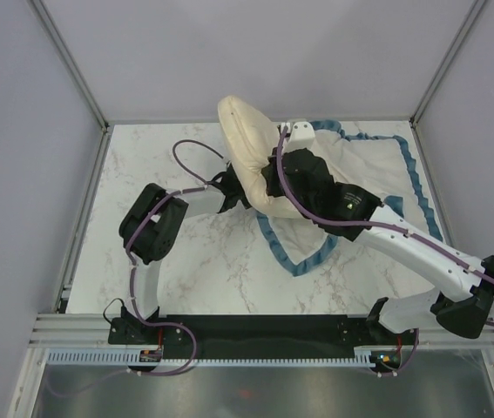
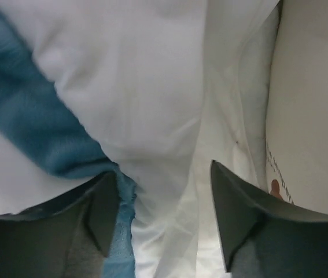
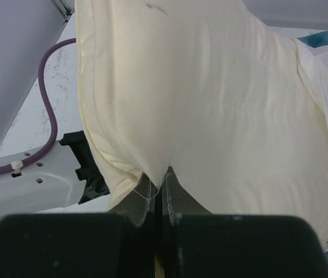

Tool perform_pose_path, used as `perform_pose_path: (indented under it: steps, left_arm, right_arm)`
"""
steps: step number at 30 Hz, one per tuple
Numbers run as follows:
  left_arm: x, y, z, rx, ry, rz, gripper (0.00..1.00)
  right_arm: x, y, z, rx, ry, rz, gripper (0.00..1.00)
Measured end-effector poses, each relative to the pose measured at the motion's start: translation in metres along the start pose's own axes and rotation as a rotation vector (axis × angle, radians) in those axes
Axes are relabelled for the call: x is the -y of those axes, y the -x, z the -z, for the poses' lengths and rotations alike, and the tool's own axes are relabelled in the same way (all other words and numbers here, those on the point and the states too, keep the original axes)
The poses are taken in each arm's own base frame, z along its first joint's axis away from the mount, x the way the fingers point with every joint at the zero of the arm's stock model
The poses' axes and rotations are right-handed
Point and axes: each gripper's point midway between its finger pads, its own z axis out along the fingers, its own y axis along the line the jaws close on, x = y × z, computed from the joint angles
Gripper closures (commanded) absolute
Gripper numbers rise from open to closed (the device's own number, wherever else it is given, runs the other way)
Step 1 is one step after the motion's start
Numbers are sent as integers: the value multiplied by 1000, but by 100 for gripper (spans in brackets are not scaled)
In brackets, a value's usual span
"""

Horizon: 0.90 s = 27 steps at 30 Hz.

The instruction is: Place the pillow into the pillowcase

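Observation:
The cream pillow [image 1: 245, 148] stands tilted on its edge at the back middle of the table, its lower end at the mouth of the pillowcase [image 1: 377, 170]. The pillowcase lies spread to the right, white side up, with a blue ruffled edge [image 1: 294, 257]. My right gripper [image 3: 162, 178] is shut on a pinch of the pillow [image 3: 210, 98]. My left gripper [image 2: 164, 217] is open at the pillow's left side. White pillowcase fabric [image 2: 146, 92] and blue ruffle [image 2: 25, 121] lie between its fingers. The pillow [image 2: 314, 104] shows at the right of that view.
The white marble table [image 1: 203, 270] is fenced by grey walls and metal posts [image 1: 72, 65]. A purple cable [image 1: 190, 152] loops off the left arm. The left arm's white link [image 3: 30, 188] sits just left of the pillow.

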Motion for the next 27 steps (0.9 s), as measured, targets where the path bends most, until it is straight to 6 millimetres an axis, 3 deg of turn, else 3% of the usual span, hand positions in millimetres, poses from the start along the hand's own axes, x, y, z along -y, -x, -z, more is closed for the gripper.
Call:
perform_pose_path:
  steps: [3,5,7,13,15,18,24,27]
  left_arm:
    - [11,-4,-19,-5,-35,3,48]
    - [19,-6,-28,-8,-51,-1,64]
    - [19,-8,-35,-14,-51,-21,95]
    - [18,-7,-34,-6,-49,-92,98]
    - [14,-5,-21,6,-40,-117,98]
    - [19,4,17,40,-58,-140,98]
    - [64,48,99,150,-197,-164,98]
    - [69,63,126,176,-210,-175,98]
  right_arm:
    - [2,6,7,12,4,-11,100]
    - [4,9,12,21,8,-17,100]
    - [5,11,16,27,13,-24,100]
    - [7,12,22,27,20,-30,100]
    - [9,11,21,26,14,-30,100]
    - [10,8,15,15,9,-28,100]
    - [-5,-2,-9,-31,34,-5,100]
    - [-13,-5,-19,-49,49,6,100]
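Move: The pillowcase edge lies almost between the left hand's open fingers, about 2 cm ahead and 3 cm right, 1 cm lower. The raised pillow's middle is level ahead, 5 cm right and 15 cm above; the case's blue hem corner is roughly 19 cm back, 12 cm right, 3 cm lower. From the right hand, holding the pillow, that case edge is some 13 cm ahead, 3 cm left and 30 cm below. Left hand reaches right, pinches the pillowcase edge, lifts it 15 cm beside the pillow the right still holds. ##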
